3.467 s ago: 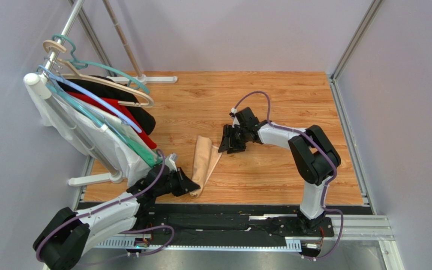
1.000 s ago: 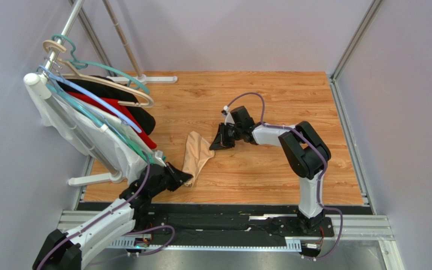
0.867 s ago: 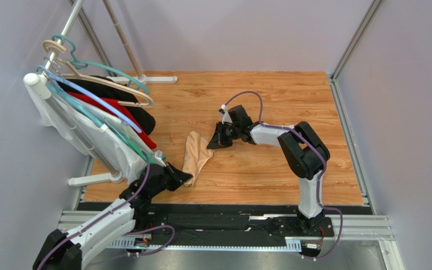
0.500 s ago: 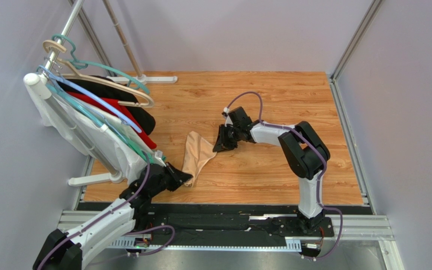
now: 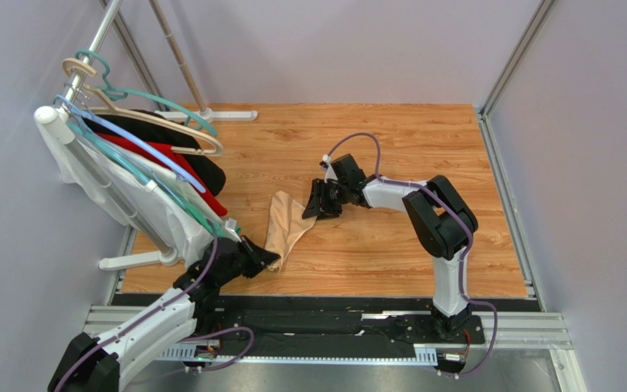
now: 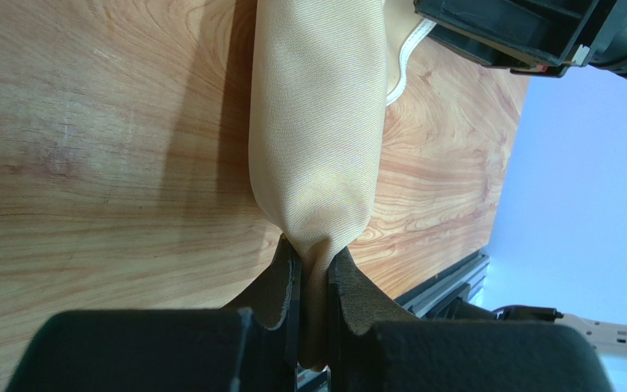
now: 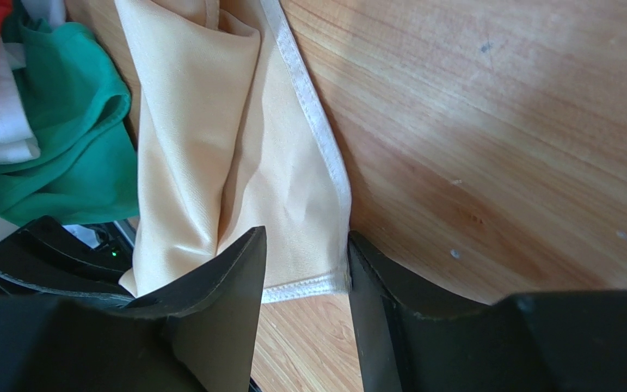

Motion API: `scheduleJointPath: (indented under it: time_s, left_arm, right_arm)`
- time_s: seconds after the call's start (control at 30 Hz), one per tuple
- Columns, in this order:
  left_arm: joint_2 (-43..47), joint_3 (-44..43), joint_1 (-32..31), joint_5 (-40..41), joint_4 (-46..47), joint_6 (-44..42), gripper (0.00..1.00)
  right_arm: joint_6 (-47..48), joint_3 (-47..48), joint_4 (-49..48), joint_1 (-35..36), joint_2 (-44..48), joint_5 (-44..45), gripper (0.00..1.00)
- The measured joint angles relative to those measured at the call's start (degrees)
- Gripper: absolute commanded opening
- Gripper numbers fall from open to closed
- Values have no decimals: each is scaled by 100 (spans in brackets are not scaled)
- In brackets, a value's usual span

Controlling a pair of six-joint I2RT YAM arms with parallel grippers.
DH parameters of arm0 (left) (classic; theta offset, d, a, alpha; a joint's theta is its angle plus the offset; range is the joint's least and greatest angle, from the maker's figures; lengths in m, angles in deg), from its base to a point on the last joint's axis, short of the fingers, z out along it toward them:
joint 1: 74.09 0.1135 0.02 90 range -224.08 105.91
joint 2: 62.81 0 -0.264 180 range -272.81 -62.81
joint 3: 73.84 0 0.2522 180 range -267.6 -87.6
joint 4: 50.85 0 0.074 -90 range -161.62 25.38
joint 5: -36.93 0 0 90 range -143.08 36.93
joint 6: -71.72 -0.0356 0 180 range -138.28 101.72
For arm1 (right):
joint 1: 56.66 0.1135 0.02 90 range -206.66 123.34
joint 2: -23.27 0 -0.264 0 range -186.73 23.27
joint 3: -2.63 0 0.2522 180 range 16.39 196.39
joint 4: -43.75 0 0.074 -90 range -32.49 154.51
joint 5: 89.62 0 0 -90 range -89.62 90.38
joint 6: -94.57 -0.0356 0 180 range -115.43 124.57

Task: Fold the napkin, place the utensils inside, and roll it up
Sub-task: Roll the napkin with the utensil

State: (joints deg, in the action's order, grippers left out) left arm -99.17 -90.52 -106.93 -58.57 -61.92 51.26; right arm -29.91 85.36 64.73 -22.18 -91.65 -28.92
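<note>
The pale peach napkin (image 5: 286, 227) lies bunched in a long fold on the wooden table (image 5: 390, 147). My left gripper (image 5: 271, 260) is shut on its near end; in the left wrist view the napkin (image 6: 317, 147) is pinched between the left gripper's (image 6: 313, 263) pads. My right gripper (image 5: 313, 209) stands open at the napkin's far right corner. In the right wrist view the napkin's (image 7: 235, 163) white-hemmed corner lies flat on the wood between the right gripper's (image 7: 304, 243) parted fingers (image 7: 227, 286), not pinched. The utensils are out of view.
A clothes rack (image 5: 88, 57) with hangers and white, red and black garments (image 5: 145, 171) leans over the table's left side, its foot (image 5: 137, 260) close to my left arm. Green cloth (image 7: 63, 139) shows past the napkin. Grey walls close in on the table.
My right gripper has opened and let go of the napkin's corner, which now lies on the wood. The left gripper keeps its hold and has moved a little.
</note>
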Motion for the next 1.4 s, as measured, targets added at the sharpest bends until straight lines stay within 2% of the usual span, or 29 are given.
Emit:
scheduleJointPath:
  time_s: [0.33, 0.37, 0.43, 0.47, 0.5, 0.73, 1.1, 1.4]
  left_arm:
    - [-31, 0, 11, -44, 11, -20, 0]
    - [-35, 0, 15, -50, 13, -22, 0]
    - [-37, 0, 26, -66, 17, -22, 0]
    - [-42, 0, 31, -70, 22, -22, 0]
    - [-42, 0, 33, -72, 26, -22, 0]
    - [-33, 0, 37, -87, 28, -22, 0]
    - [372, 0, 35, -173, 15, -20, 0]
    - [505, 4, 31, -127, 144, -221, 0]
  right_arm:
    - [-199, 79, -483, 87, -245, -289, 46]
    - [-210, 81, -498, 105, -256, -280, 41]
    - [-227, 96, -538, 127, -293, -280, 24]
    - [-238, 98, -560, 136, -319, -273, 7]
    - [-258, 98, -579, 140, -354, -264, 0]
    - [-579, -9, -824, 146, -417, -286, 0]
    - [-623, -1067, -907, -70, 374, 24, 0]
    - [-625, -1510, -1027, -83, 682, 87, 0]
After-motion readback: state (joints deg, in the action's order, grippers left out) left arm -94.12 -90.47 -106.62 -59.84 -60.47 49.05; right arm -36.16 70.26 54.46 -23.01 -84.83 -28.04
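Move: The napkin's loose right flap lies right at my half-open right fingers, its edge roughly 2 cm to their left, 1 cm back and 2 cm below. The napkin roll's middle is about 7 cm to the left and 4 cm back from my right hand, and my left gripper, already pinching the roll's near end, some 9 cm left and 10 cm back. From my left hand the flap edge lies about 9 cm ahead, 7 cm right and 3 cm lower. I slide my right hand about 2.5 cm left onto the loose flap, dip about 1 cm while shutting the fingers on its edge, then draw the pinched edge about 5 cm right and 3 cm back, away from the roll's far end. Meanwhile my left hand keeps its pinch on the near end and, late on, lifts it some 2.5 cm. ##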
